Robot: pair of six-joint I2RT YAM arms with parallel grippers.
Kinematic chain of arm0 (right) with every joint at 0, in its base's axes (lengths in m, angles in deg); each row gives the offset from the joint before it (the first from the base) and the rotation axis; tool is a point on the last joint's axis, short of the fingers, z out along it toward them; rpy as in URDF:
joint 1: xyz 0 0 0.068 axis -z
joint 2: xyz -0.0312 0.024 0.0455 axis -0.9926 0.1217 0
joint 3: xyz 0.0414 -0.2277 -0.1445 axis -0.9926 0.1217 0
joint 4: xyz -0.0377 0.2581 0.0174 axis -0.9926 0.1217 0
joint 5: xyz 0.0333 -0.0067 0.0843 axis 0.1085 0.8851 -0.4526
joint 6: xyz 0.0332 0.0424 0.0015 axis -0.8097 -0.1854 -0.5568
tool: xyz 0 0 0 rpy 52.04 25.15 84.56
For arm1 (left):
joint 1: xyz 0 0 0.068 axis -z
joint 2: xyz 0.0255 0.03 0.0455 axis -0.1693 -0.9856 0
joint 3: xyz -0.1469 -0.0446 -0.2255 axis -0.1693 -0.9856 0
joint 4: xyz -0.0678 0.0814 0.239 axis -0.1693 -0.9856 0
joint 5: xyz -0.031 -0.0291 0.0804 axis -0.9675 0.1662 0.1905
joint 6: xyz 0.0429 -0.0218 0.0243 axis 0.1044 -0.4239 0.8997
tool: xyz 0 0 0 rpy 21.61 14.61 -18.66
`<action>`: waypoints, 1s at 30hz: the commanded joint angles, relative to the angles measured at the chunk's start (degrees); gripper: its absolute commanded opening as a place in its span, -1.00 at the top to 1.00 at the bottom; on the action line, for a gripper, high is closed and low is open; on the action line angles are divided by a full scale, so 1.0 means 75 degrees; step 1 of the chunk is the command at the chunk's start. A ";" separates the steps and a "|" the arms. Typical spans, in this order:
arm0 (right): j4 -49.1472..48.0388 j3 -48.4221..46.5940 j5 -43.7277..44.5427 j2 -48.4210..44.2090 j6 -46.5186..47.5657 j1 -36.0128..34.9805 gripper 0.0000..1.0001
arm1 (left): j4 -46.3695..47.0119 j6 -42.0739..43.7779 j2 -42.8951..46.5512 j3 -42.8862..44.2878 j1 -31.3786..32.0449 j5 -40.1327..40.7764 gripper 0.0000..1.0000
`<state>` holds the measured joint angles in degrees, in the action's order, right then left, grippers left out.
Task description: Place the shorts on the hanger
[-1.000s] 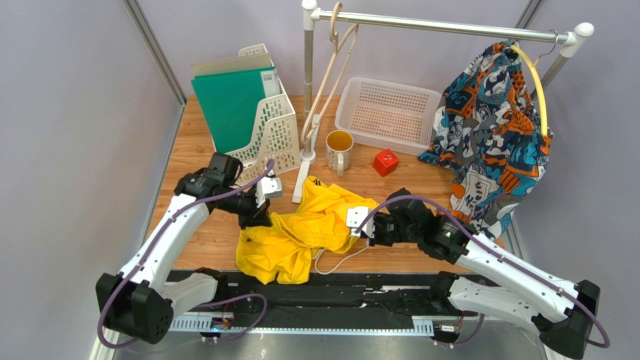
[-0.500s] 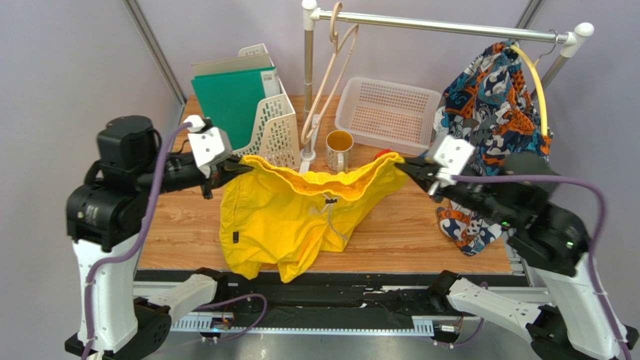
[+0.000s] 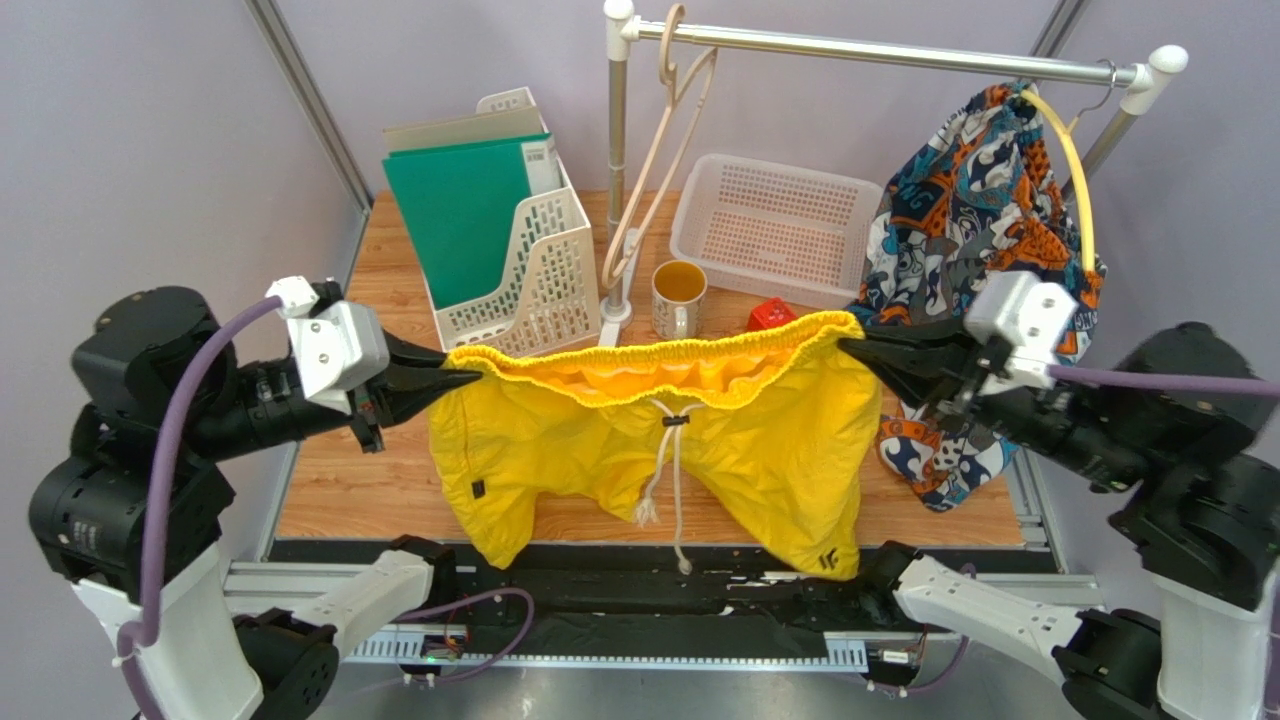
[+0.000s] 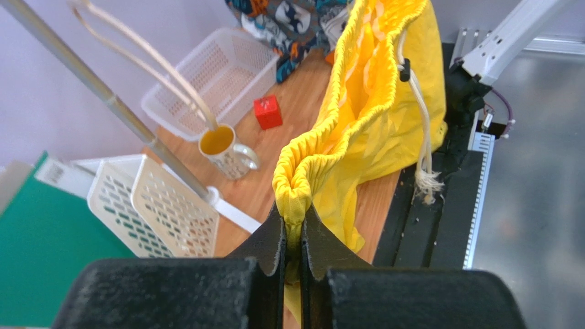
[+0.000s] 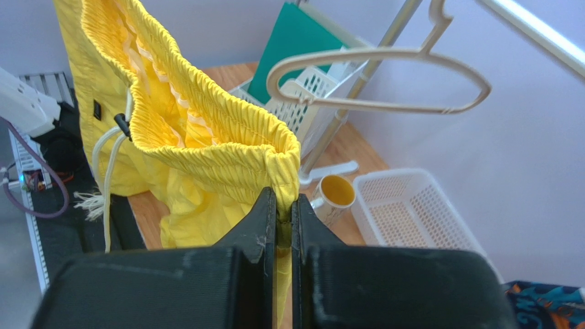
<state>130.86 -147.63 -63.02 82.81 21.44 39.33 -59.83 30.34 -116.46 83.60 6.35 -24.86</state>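
Note:
The bright yellow shorts (image 3: 646,435) hang in the air above the table's front edge, waistband stretched flat between both arms, white drawstring dangling in the middle. My left gripper (image 3: 466,375) is shut on the waistband's left end (image 4: 294,199). On the opposite end (image 5: 281,164) my right gripper (image 3: 849,342) is shut as well. The pale beige hanger (image 3: 661,135) hangs by its hook from the rail behind the shorts, near the left post; in the right wrist view the hanger (image 5: 377,75) is beyond the waistband.
A white file rack (image 3: 519,248) with green folders stands back left. Behind the shorts are a mug (image 3: 679,300), a red cube (image 3: 771,315) and a white basket (image 3: 774,225). A patterned garment (image 3: 984,255) hangs from the rail (image 3: 887,53) at right.
Both arms have risen and spread apart, lifting the shorts from a crumpled heap on the table. The waistband is now pulled taut between them and the legs hang down.

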 commanded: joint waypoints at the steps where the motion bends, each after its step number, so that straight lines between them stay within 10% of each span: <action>1: -0.0658 0.1047 0.0942 -0.0042 -0.0089 0.0023 1.00 | 0.0407 -0.0236 0.0238 -0.1179 -0.0014 0.1065 1.00; 4: -0.1444 0.2044 0.2428 0.0237 0.0204 0.0035 1.00 | 0.1277 0.0009 0.0298 -0.2712 -0.0014 0.1782 1.00; 12: -0.3460 0.3696 0.1266 0.0590 0.0827 0.1427 1.00 | 0.4872 0.1310 0.0626 -0.5634 -0.0025 0.2664 1.00; 21: -0.2442 0.6388 -0.2380 -0.0218 0.1472 0.2426 1.00 | 0.3119 0.2916 0.1000 -0.7342 -0.0025 0.1128 1.00; 30: -0.2090 0.7811 -0.1882 0.0191 0.1038 0.2414 1.00 | 0.2367 0.3070 0.0815 -0.9255 -0.0025 0.1243 1.00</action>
<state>114.94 -91.13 -79.15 82.26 29.70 57.21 -40.55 51.11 -109.18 17.04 6.37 -16.03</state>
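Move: Both grippers still pinch the shorts' waistband, one at each end, high in the air. The clear table patch to lay the shorts on centres about 8 cm ahead, 17 cm right and 40 cm below the left hand; from the right, 6 cm ahead, 18 cm left, equally low. From the right hand, the red cube is some 29 cm ahead, 3 cm right, and the mug 27 cm ahead, 13 cm left, both nearly 40 cm down. Swing both grippers down and forward together, keeping the waistband pinched and spread, until they are about 15 cm farther out; then draw both back some 7 cm towards the robot while still lowering, roughly 31 cm down in all. Tip both sets of fingertips some 30 degrees more downward, so that the shorts' legs settle on the table short of the mug and cube. ##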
